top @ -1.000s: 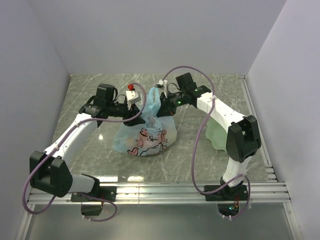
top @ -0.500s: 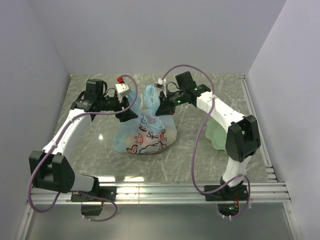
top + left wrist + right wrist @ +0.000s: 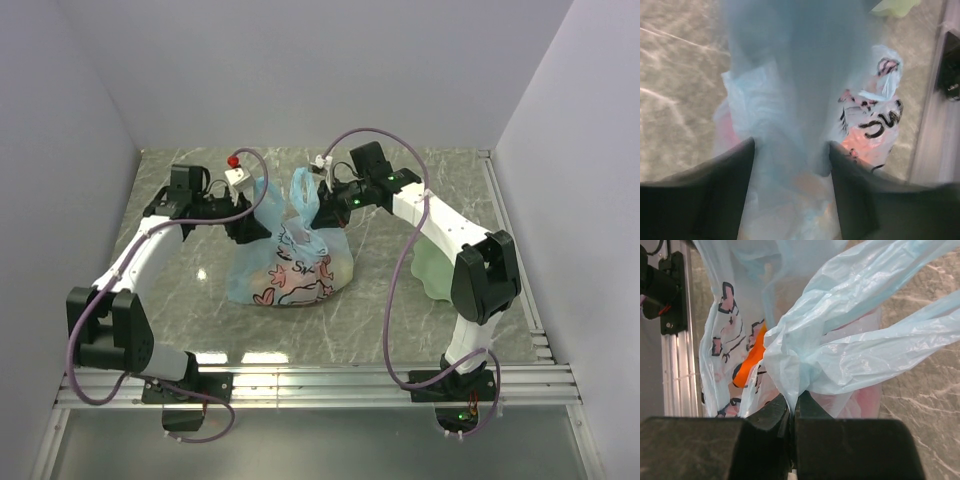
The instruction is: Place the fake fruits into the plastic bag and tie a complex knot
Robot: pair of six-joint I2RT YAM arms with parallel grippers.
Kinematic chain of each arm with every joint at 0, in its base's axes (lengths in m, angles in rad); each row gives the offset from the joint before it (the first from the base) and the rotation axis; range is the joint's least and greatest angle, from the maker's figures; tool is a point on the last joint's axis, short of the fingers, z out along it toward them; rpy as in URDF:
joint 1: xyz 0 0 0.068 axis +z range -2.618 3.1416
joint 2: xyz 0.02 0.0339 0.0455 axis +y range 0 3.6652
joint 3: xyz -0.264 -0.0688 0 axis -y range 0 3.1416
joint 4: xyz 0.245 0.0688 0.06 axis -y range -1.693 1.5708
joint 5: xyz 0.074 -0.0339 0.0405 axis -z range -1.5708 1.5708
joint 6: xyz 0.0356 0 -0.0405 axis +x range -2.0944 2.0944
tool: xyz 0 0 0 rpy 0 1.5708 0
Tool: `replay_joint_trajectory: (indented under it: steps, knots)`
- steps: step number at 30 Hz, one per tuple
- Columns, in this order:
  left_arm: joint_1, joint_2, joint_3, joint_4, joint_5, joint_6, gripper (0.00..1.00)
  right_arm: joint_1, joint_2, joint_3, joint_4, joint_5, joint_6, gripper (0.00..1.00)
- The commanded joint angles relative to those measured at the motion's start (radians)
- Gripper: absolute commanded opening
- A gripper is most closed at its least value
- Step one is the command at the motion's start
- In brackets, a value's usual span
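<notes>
The light-blue plastic bag [image 3: 290, 268] with its cartoon print sits in the middle of the table, and its two handles stand up apart. The fake fruits show through the film as an orange patch [image 3: 751, 360] and a pink-red glow [image 3: 865, 146]. My right gripper [image 3: 792, 401] is shut on the bag's bunched right handle [image 3: 305, 192]; it sits at the bag's top right [image 3: 326, 205]. My left gripper [image 3: 791, 145] stands open at the bag's top left [image 3: 254, 228]. Blue film of the left handle [image 3: 268, 198] lies loose between its jaws. The knot is out of view.
A pale green wavy-edged plate [image 3: 430, 265] lies on the marble table right of the bag, under the right arm. Grey walls close the table on three sides. An aluminium rail [image 3: 320, 385] runs along the near edge, by the arm bases.
My left gripper has opened and drawn back to the left, letting the bag's left handle go. The right gripper has closed fully on its handle and stayed in place.
</notes>
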Motion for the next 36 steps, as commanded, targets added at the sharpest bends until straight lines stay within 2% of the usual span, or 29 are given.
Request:
replay_joint_trajectory:
  steps: [1,2,4,5,6,10,13,16,19,21,23,24,25,30,36]
  knots:
    - [0.002,0.044,0.067,0.039,0.147,0.020,0.41,0.020,-0.007,0.038,-0.021,0.003,-0.049,0.00]
    - [-0.004,0.054,0.087,-0.002,0.185,0.032,0.29,0.025,-0.006,0.039,-0.025,0.014,-0.056,0.00]
    - [-0.040,0.072,0.159,-0.100,0.209,0.179,0.05,0.036,-0.001,0.053,-0.038,0.020,-0.069,0.00]
    - [-0.059,0.081,0.182,-0.210,0.203,0.239,0.03,0.039,0.004,0.059,-0.043,0.020,-0.069,0.00]
    - [-0.076,0.084,0.209,-0.248,0.202,0.285,0.01,0.040,0.010,0.069,-0.055,0.019,-0.075,0.00]
    - [-0.136,0.113,0.240,-0.378,0.180,0.471,0.01,0.051,0.019,0.087,-0.078,0.015,-0.087,0.00]
    - [-0.160,0.126,0.240,-0.383,0.137,0.502,0.01,0.057,0.016,0.095,-0.120,0.014,-0.116,0.03]
    - [-0.173,0.144,0.254,-0.409,0.112,0.530,0.01,0.057,0.008,0.098,-0.164,-0.004,-0.141,0.17]
    - [-0.173,0.158,0.265,-0.409,0.107,0.527,0.01,0.051,-0.036,0.047,-0.152,-0.021,-0.153,0.46]
    - [-0.173,0.146,0.247,-0.365,0.101,0.475,0.01,0.051,-0.081,0.009,-0.106,-0.035,-0.150,0.53]
    - [-0.173,0.138,0.231,-0.313,0.100,0.441,0.00,0.050,-0.099,-0.020,-0.089,-0.050,-0.133,0.65]
    - [-0.173,0.140,0.230,-0.302,0.103,0.419,0.01,0.053,-0.099,-0.022,-0.080,-0.055,-0.125,0.67]
    - [-0.176,0.141,0.228,-0.291,0.101,0.402,0.01,0.056,-0.096,-0.011,-0.072,-0.060,-0.112,0.73]
    - [-0.197,0.144,0.227,-0.259,0.061,0.367,0.01,0.063,-0.038,0.073,-0.068,-0.096,-0.020,0.74]
    - [-0.228,0.143,0.227,-0.213,0.014,0.306,0.01,0.083,-0.016,0.093,-0.054,-0.095,0.022,0.74]
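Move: A strand of the plastic bag runs between the left hand's open fingertips, less than 2 cm ahead. The bag's neck, still pinched by the right hand, lies about 10 cm right of it and 1 cm farther out. The fruit-filled body sits roughly 4 cm right, 8 cm back and 15 cm below. From the right hand, that left-hand strand is about 10 cm left and level; a second strand stands some 6 cm ahead and 3 cm left. The left fingers shut on the bag strand and pull it back and to the right towards the right hand, about 6.5 cm right, rising briefly then sinking again as the wrist turns some 20 degrees clockwise. The right fingers first keep their pinch, then open wide around the plastic as that hand eases back about 4 cm, ending with a small rise and leftward drift. ##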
